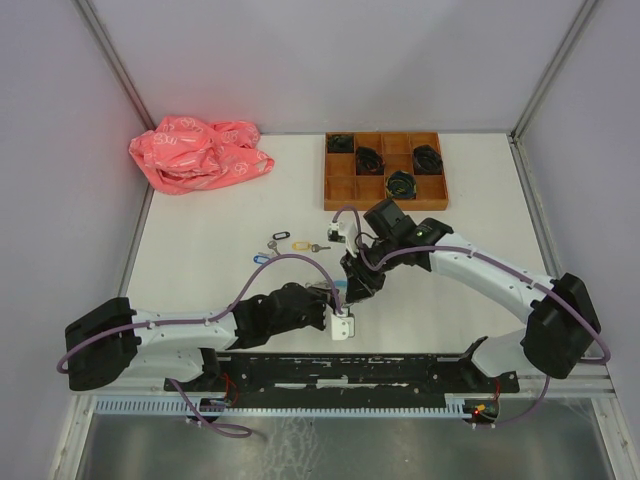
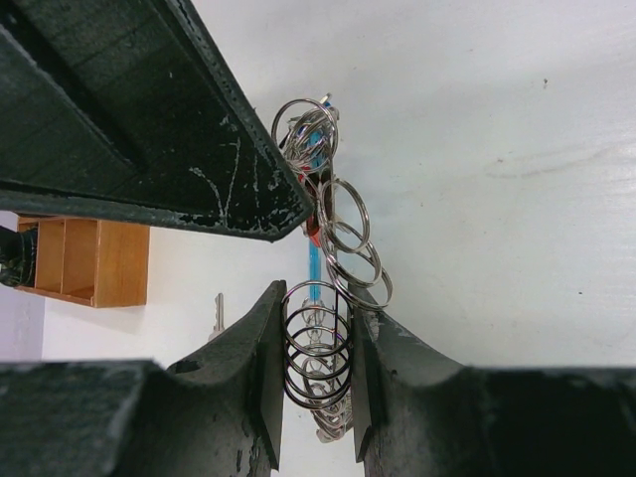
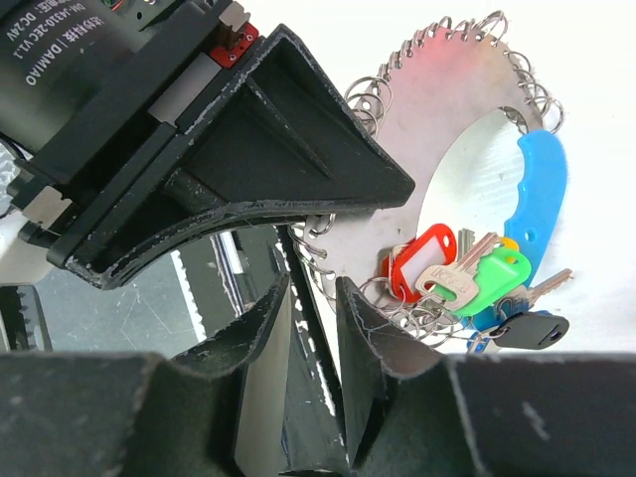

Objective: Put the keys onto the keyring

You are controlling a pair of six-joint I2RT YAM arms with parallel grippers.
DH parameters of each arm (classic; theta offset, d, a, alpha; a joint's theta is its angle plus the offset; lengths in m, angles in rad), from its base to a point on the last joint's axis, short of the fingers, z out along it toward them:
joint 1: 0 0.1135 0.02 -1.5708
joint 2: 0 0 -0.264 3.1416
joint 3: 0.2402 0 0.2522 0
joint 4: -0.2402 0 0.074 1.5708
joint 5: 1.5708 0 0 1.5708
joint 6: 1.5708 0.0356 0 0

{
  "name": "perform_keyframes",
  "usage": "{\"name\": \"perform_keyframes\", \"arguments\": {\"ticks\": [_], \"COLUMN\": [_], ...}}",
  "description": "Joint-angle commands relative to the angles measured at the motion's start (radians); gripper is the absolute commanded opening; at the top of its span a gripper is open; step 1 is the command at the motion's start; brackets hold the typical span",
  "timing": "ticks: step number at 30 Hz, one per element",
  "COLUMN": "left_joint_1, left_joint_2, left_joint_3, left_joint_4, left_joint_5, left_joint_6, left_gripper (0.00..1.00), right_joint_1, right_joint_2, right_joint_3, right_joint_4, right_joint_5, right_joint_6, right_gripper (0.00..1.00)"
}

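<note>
The keyring (image 3: 447,89) is a wide silvery hoop edged with several small split rings and one light-blue curved section (image 3: 542,189). Keys with a red tag (image 3: 417,263) and a green tag (image 3: 492,278) hang from it. My left gripper (image 2: 318,298) is shut on a stack of the keyring's split rings (image 2: 318,348), holding the hoop on edge above the table. My right gripper (image 3: 313,286) stands beside the hoop's rim with a narrow gap between its fingers and nothing in it. Loose keys (image 1: 300,245) with yellow and blue (image 1: 262,258) tags lie on the table to the left.
A wooden compartment tray (image 1: 340,190) holding black coiled bundles stands at the back right. A crumpled pink bag (image 1: 200,152) lies at the back left. The two grippers (image 1: 345,290) meet mid-table, close to the near edge.
</note>
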Motion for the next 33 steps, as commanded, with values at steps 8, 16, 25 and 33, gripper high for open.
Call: {"name": "perform_keyframes", "arguments": {"ticks": [8,16,25,33], "left_joint_1": [-0.006,-0.006,-0.005,-0.005], "left_joint_2": [-0.045,-0.035,-0.032,-0.023], "left_joint_3": [-0.001,0.0,-0.004,0.004], "left_joint_4": [0.087,0.087,0.088,0.1], "left_joint_5": [0.015,0.03,0.04,0.021], "left_joint_6": [-0.068,-0.068,-0.077,-0.143], "left_gripper": [0.03,0.03,0.03,0.03], "right_joint_1": [0.003,0.007,0.006,0.008], "right_joint_2": [-0.014,-0.005,-0.022,-0.085], "right_joint_3": [-0.015,-0.011,0.017,0.032], "right_joint_4": [0.033,0.037,-0.003,0.026], "right_joint_5": [-0.02,-0.013,-0.03,0.098], "right_joint_6": [-0.066,-0.069,-0.091,-0.034], "right_gripper": [0.32,0.24,0.01,0.03]}}
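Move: The loose rings on the keyring's edge lie almost at the right fingertips, about 1 cm ahead, 1 cm left and 1 cm below. From the right hand, the coloured key tags hang about 4 cm ahead, 1 cm left and 7 cm below, and the blue handle's near end is 4 cm ahead, 2 cm left and 10 cm down. From the left hand, which already holds neighbouring rings, the loose rings lie roughly 2 cm back, 2 cm right and 2 cm up. Shut the right gripper fully from about a third open, keeping its tips beside the loose rings: let it sink barely half a centimetre first, then close, easing slightly right. Keep the left gripper's hold on the rings, raise it nearly 1 cm with a slight tilt, then let it settle partway back down and a touch towards the base. ##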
